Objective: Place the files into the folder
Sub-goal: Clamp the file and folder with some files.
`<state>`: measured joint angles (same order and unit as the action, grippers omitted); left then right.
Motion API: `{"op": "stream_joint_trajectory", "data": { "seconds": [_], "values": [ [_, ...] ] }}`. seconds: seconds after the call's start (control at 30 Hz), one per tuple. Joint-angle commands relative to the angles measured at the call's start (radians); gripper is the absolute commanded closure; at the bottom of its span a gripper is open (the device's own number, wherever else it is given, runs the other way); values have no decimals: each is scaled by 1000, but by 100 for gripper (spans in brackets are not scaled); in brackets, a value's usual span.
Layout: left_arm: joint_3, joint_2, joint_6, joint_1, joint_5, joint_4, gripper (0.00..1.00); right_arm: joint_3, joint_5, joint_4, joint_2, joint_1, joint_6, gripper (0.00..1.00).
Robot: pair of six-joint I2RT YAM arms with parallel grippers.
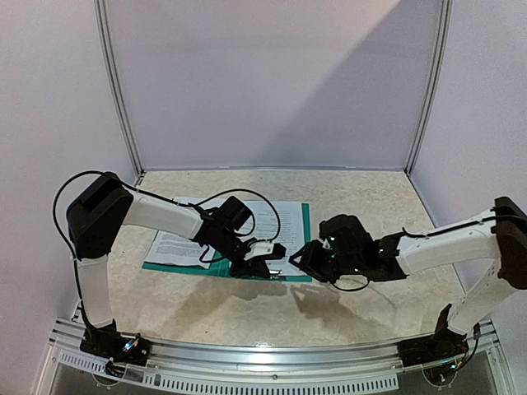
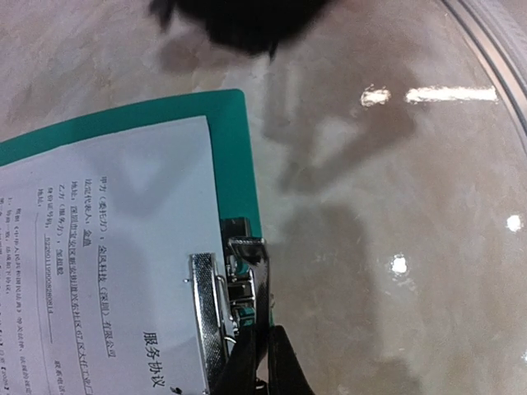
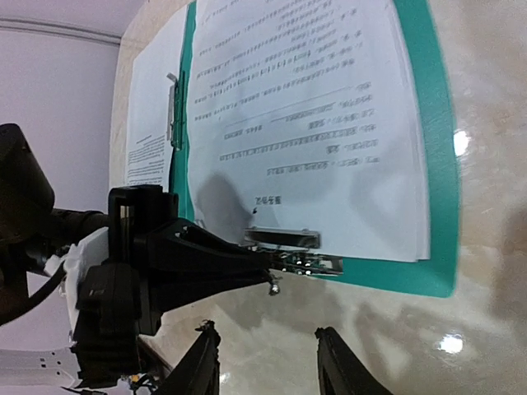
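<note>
The teal folder (image 1: pixel 305 239) lies open and flat in the middle of the table, with the files (image 1: pixel 276 220), white printed sheets, stacked on it. My left gripper (image 1: pixel 265 265) sits at the folder's near edge. In the left wrist view it (image 2: pixel 263 331) is shut on the upright lever of the metal clip (image 2: pixel 206 313), beside the files (image 2: pixel 107 239) and the folder (image 2: pixel 235 148). My right gripper (image 1: pixel 303 257) hovers just right of it, open and holding nothing. In its own view it (image 3: pixel 268 346) stands over bare table, short of the clip (image 3: pixel 284 239), the files (image 3: pixel 305 99) and the folder (image 3: pixel 440 164).
Another printed sheet (image 1: pixel 177 243) overhangs the folder's left side. White walls with metal posts (image 1: pixel 119 90) close off the back and sides. The marbled tabletop (image 1: pixel 362 206) stretches around the folder.
</note>
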<state>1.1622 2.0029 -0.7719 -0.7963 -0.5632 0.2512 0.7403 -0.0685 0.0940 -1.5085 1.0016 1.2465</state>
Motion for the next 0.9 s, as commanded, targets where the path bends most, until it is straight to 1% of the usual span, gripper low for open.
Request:
{"op": "stream_joint_trajectory", "data": {
  "seconds": [0.0, 0.07, 0.2, 0.27, 0.37, 0.4, 0.63, 0.73, 0.87],
  "values": [
    [-50, 51, 5, -16, 137, 61, 100, 66, 179, 114, -149, -31, 66, 62],
    [-53, 47, 3, -17, 137, 58, 100, 81, 209, 163, -186, -38, 75, 65],
    [-53, 46, 3, -17, 138, 58, 100, 144, 230, 124, -249, -40, 38, 67],
    [-53, 48, 3, -18, 137, 57, 100, 141, 222, 124, -269, -42, 36, 70],
    [-52, 49, 6, -18, 138, 57, 100, 120, 211, 145, -280, -47, 51, 78],
    [-50, 48, 8, -18, 139, 57, 100, 120, 212, 145, -284, -49, 57, 79],
    [-44, 52, 10, -20, 140, 58, 100, 150, 192, 67, -295, -50, 35, 80],
    [-41, 55, 9, -20, 142, 64, 100, 167, 189, 54, -302, -54, 20, 89],
    [-39, 57, 6, -20, 145, 67, 100, 171, 201, 65, -312, -55, 13, 96]
  ]
}}
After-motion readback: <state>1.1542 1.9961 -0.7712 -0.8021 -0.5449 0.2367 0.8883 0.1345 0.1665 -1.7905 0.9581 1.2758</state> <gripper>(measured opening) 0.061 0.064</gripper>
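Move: The clip's metal lever stands raised at the folder's near edge. From the right hand its middle is about 6 cm left, 1 cm ahead and 5 cm below; the left fingers already hold it, with its middle about 2 cm to their right. From the right hand, the middle of the paper stack lies some 14 cm ahead, 8 cm left and 7 cm below. The folder's near right corner is level with that hand fore and aft, 2 cm to its right and 7 cm below. While the left hand stays put and keeps its pinch on the clip's lever, the right hand swings in to the left by about 5 cm and sinks about 4 cm, edging 1 cm forward, its fingers tipping some 10 degrees as they come down beside the left fingertips at the lever's free end. Most of the leftward travel comes first, then the hand settles low over the clip and its part-open fingers close nearly shut, seeming to take the lever's end just to the right of the left hand's grip. ##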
